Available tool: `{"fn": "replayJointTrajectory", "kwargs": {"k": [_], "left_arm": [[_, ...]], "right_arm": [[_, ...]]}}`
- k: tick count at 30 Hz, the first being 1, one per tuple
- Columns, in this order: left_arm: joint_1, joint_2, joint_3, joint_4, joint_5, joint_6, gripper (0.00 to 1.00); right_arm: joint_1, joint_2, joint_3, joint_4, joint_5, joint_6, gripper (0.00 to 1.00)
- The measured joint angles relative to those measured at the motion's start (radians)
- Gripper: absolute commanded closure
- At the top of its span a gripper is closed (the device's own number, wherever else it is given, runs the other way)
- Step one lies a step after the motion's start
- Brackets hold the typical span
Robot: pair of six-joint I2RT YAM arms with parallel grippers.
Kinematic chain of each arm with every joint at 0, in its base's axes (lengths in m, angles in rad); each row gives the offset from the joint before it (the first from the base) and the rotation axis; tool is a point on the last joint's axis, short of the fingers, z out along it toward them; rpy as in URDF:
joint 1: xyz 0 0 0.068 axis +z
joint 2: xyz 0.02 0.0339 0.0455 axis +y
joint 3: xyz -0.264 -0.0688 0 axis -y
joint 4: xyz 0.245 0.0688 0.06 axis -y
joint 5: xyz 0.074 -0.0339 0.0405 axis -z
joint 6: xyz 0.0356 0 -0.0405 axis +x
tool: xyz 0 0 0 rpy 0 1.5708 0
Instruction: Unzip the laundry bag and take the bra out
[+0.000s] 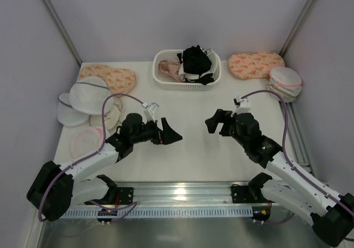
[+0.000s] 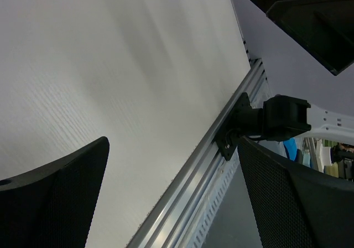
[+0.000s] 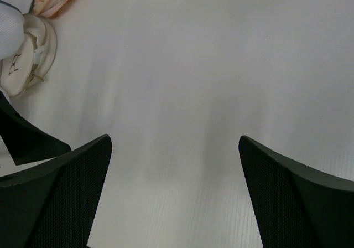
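Note:
The laundry bag [image 1: 86,141] is a round pinkish mesh pouch with a pink rim, lying at the table's left edge beside my left arm. Pinkish contents show through it. A pale pink bra [image 1: 168,70] lies in the white basket [image 1: 188,82] at the back centre, next to a black garment [image 1: 196,60]. My left gripper [image 1: 168,134] [image 2: 171,203] is open and empty over the middle of the table, pointing right. My right gripper [image 1: 215,123] [image 3: 174,192] is open and empty, facing it over bare table. Neither wrist view shows the laundry bag.
A larger white mesh bag [image 1: 83,96] and a cream round case [image 1: 110,115] [image 3: 22,54] lie behind the laundry bag. Peach patterned pouches [image 1: 108,76] [image 1: 255,64] lie at the back left and right. A stack of round pouches [image 1: 285,82] sits far right. A metal rail [image 2: 188,187] runs along the near edge.

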Motion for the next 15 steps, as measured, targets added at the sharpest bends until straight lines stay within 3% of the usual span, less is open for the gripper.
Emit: {"fn": "replayJointTrajectory", "kwargs": {"k": [5, 8, 15], "left_arm": [[-0.004, 0.014, 0.0, 0.013, 0.005, -0.006, 0.01], [-0.005, 0.014, 0.0, 0.019, 0.006, -0.008, 0.01], [-0.015, 0.014, -0.008, 0.033, 0.007, -0.024, 0.0]], "right_arm": [[-0.008, 0.084, 0.071, -0.083, 0.118, -0.009, 0.01], [-0.077, 0.152, 0.146, -0.135, 0.201, -0.008, 0.01], [-0.466, 0.238, 0.198, -0.109, 0.206, 0.038, 0.0]]}}
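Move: The stacked laundry bags at the right table edge lie about 21 cm ahead of the right hand, some 28 cm to its right and 13 cm below. From that hand, the right-hand orange cushion is roughly 28 cm ahead and 20 cm right, and the white basket 26 cm ahead and 9 cm left, both also lower. For the left hand, those bags are about 26 cm ahead, 45 cm right. The open right hand sweeps about 16 cm right and 7 cm forward towards the laundry bags, turning clockwise some 40 degrees. ##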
